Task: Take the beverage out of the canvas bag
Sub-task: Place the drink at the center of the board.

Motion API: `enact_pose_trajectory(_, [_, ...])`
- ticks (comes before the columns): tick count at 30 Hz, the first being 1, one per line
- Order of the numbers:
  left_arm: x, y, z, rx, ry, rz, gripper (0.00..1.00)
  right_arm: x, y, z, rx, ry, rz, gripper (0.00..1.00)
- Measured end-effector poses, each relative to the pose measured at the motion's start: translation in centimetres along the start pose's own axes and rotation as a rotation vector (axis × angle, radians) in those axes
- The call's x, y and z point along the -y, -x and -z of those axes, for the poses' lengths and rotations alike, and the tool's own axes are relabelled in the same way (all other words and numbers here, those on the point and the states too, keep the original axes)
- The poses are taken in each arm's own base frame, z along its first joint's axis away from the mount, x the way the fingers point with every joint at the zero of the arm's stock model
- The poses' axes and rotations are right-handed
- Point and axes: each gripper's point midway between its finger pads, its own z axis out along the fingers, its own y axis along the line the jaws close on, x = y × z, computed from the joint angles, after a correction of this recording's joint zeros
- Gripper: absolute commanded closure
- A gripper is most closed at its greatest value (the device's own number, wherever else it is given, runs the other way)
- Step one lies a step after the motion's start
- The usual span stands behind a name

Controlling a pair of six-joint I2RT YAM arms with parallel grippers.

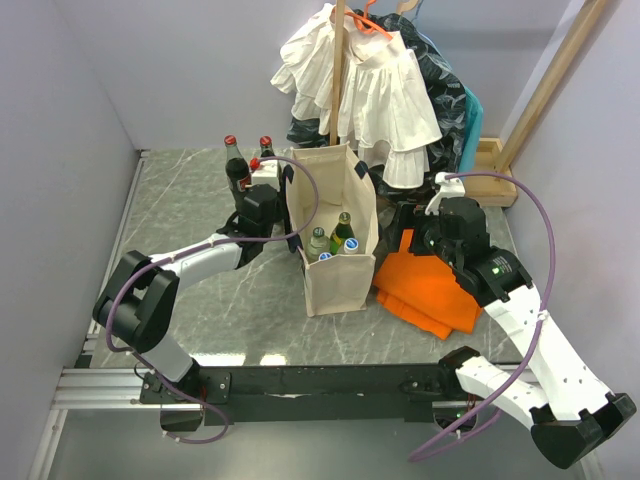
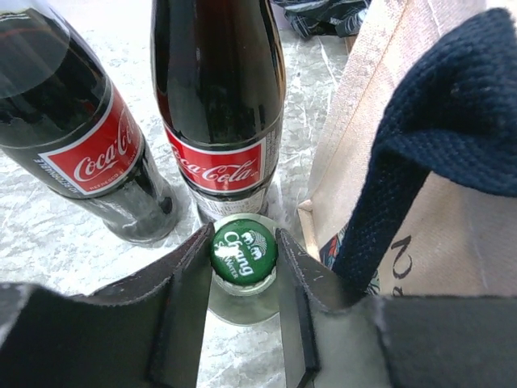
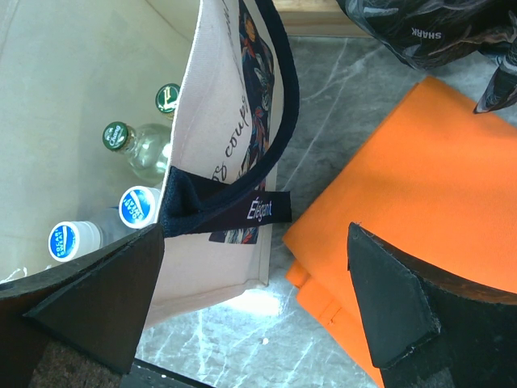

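A clear glass beverage bottle with a green Chang cap (image 2: 243,254) stands on the marble table, just outside the canvas bag (image 2: 362,121). My left gripper (image 2: 244,234) is opening around its neck, a finger on each side of the cap. In the top view the left gripper (image 1: 258,208) hides that bottle, left of the cream bag (image 1: 335,285). Inside the bag (image 3: 212,271) remain two green-capped bottles (image 3: 115,135) (image 3: 167,97) and two blue-capped ones (image 3: 139,205). My right gripper (image 3: 254,303) hangs open to the right of the bag, nothing between its fingers.
Two Coca-Cola bottles (image 2: 89,158) (image 2: 218,105) stand right behind the Chang bottle. A navy bag handle (image 2: 440,129) hangs beside my left fingers. A folded orange cloth (image 1: 430,285) lies right of the bag. White and dark clothes (image 1: 365,80) hang behind it.
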Motion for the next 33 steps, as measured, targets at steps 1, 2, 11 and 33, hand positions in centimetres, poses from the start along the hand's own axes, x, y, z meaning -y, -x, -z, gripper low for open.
enact_pose_trajectory(1, [0.0, 0.0, 0.0, 0.001, 0.003, 0.000, 0.54, 0.0, 0.0, 0.0, 0.000, 0.000, 0.000, 0.00])
enact_pose_trajectory(2, [0.0, 0.3, 0.0, 0.011, 0.004, 0.005, 0.53, 0.0, 0.0, 0.0, 0.000, 0.000, 0.000, 0.00])
enact_pose_trajectory(11, [0.1, 1.8, -0.1, 0.068, 0.007, 0.034, 0.45, 0.0, 0.0, 0.0, 0.000, 0.001, 0.000, 0.00])
enact_pose_trajectory(33, [-0.4, 7.0, 2.8, 0.171, -0.001, 0.086, 0.29, 0.1, -0.3, 0.0, -0.003, 0.003, 0.000, 0.00])
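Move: The clear bottle with the green cap already stands on the table, its neck and cap between my left fingertips; its middle is roughly 9 cm straight below that hand. One Coke bottle stands close behind it, about 7 cm ahead and 1 cm left of the hand, another 7 cm ahead and 8 cm left. The canvas bag's middle is about 12 cm right and 8 cm back. From my right hand, the green-capped bottle lies roughly 16 cm ahead, 24 cm left and 18 cm lower. I open my left fingers from around the green-capped bottle's neck and let go. As they spread, I draw the hand up about 2 cm, almost pause, then lift faster to some 7 cm in all, tipping the fingers upward by roughly 10 degrees as they rise clear above the cap beside the bag. ##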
